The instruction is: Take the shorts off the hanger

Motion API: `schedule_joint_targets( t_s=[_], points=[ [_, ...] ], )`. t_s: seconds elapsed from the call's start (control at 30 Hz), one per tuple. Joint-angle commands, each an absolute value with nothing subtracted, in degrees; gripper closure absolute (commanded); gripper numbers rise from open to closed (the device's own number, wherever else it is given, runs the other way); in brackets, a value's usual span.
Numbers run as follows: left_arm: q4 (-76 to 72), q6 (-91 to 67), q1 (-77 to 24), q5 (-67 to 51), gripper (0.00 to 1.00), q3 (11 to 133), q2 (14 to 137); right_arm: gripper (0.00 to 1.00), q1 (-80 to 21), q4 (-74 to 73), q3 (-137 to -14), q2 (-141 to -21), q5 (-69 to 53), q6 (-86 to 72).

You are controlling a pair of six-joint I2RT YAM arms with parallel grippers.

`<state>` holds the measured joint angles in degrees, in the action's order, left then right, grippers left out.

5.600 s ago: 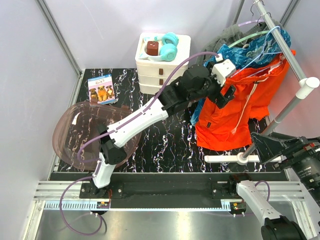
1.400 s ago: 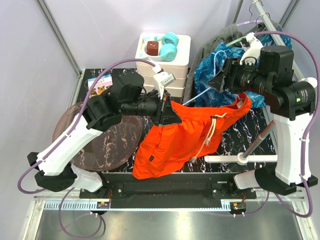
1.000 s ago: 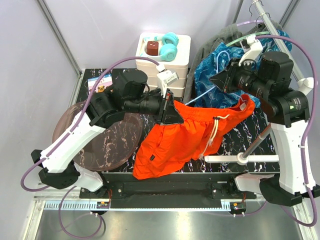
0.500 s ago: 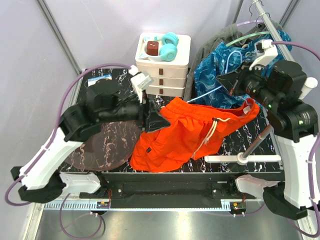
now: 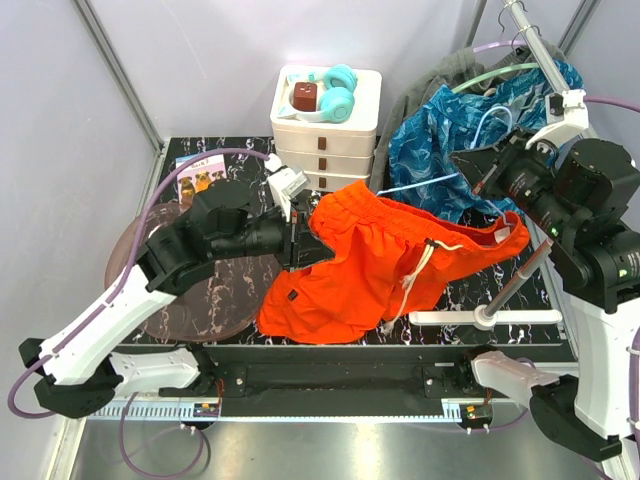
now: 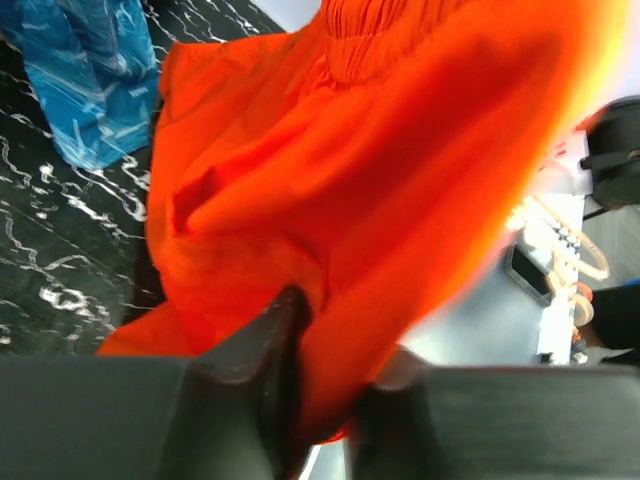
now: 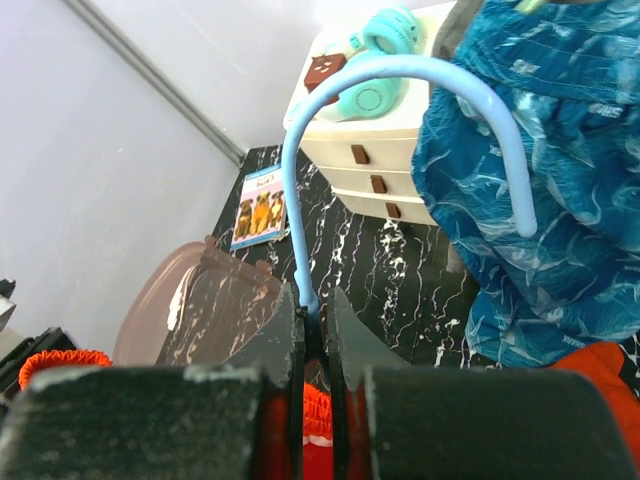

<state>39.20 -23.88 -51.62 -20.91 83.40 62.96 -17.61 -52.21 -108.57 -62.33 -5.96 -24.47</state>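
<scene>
The bright orange shorts [image 5: 390, 260] with a white drawstring hang stretched out above the table, their left edge lifted. My left gripper [image 5: 303, 243] holds that edge; in the left wrist view orange fabric [image 6: 400, 150] fills the gap at the left gripper [image 6: 340, 335]. My right gripper [image 5: 478, 178] is shut on the light-blue hanger [image 5: 420, 183], whose hook [image 7: 400, 70] arches above the right gripper [image 7: 314, 300]. Orange waistband cloth [image 7: 315, 420] shows below those fingers. The blue mottled shorts [image 5: 440, 140] and dark grey shorts [image 5: 435, 80] hang on the rack behind.
A white drawer unit [image 5: 325, 135] with teal headphones [image 5: 335, 90] stands at the back. A pink translucent tub [image 5: 200, 290] lies at the left, a dog booklet [image 5: 195, 175] behind it. The rack's white foot [image 5: 480, 318] and rail [image 5: 560, 60] are at the right.
The left gripper has swung to the left with the shorts' edge, and the orange shorts are stretched out above the table. The right gripper has carried the hanger to the right.
</scene>
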Motion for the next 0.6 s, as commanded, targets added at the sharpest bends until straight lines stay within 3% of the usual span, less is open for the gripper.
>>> schedule_joint_targets(
  t_s=[0.0,0.03,0.23,0.4,0.57],
  points=[
    [36.8,-25.7,-50.8,-17.2,0.95,81.8,58.0,1.0,-17.9,-48.1,-109.3,-59.9,-0.4,-29.5],
    [37.3,-26.0,-50.7,-14.1,1.0,81.7,57.1,1.0,-18.0,-48.3,-109.3,-59.8,-0.2,-29.1],
    [39.5,-30.0,-50.6,-1.0,1.0,78.5,48.9,1.0,-17.9,-49.7,-108.3,-58.1,4.7,-27.9],
    [39.5,-31.5,-50.5,1.6,1.0,75.9,44.3,1.0,-17.9,-48.4,-106.3,-56.1,8.2,-30.0],
    [38.0,-34.1,-50.5,-3.9,1.0,75.3,46.0,1.0,-17.9,-42.1,-103.7,-57.2,-5.4,-38.2]
  ],
)
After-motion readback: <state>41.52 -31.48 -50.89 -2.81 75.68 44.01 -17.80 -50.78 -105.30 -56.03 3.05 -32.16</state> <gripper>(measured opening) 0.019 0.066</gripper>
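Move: The near-side edge of the orange shorts lies right between my left hand's still slightly parted fingers, while the middle of the shorts is about 10 cm to the right and some 6 cm lower. The blue hanger is roughly 16 cm to the right, 9 cm ahead and 8 cm higher. My right hand already grips its neck; from this hand, that edge of the shorts is about 20 cm left, 10 cm back and 12 cm below. I shut my left fingers on the shorts' side edge, just below the waistband, then pull it to the left, away from the hanger, by about 9 cm and slightly up, turning that hand some 20 degrees counter-clockwise. My right hand keeps its pinch on the hanger and draws it the other way, about 3 cm right and 2 cm back, turning a little clockwise. ##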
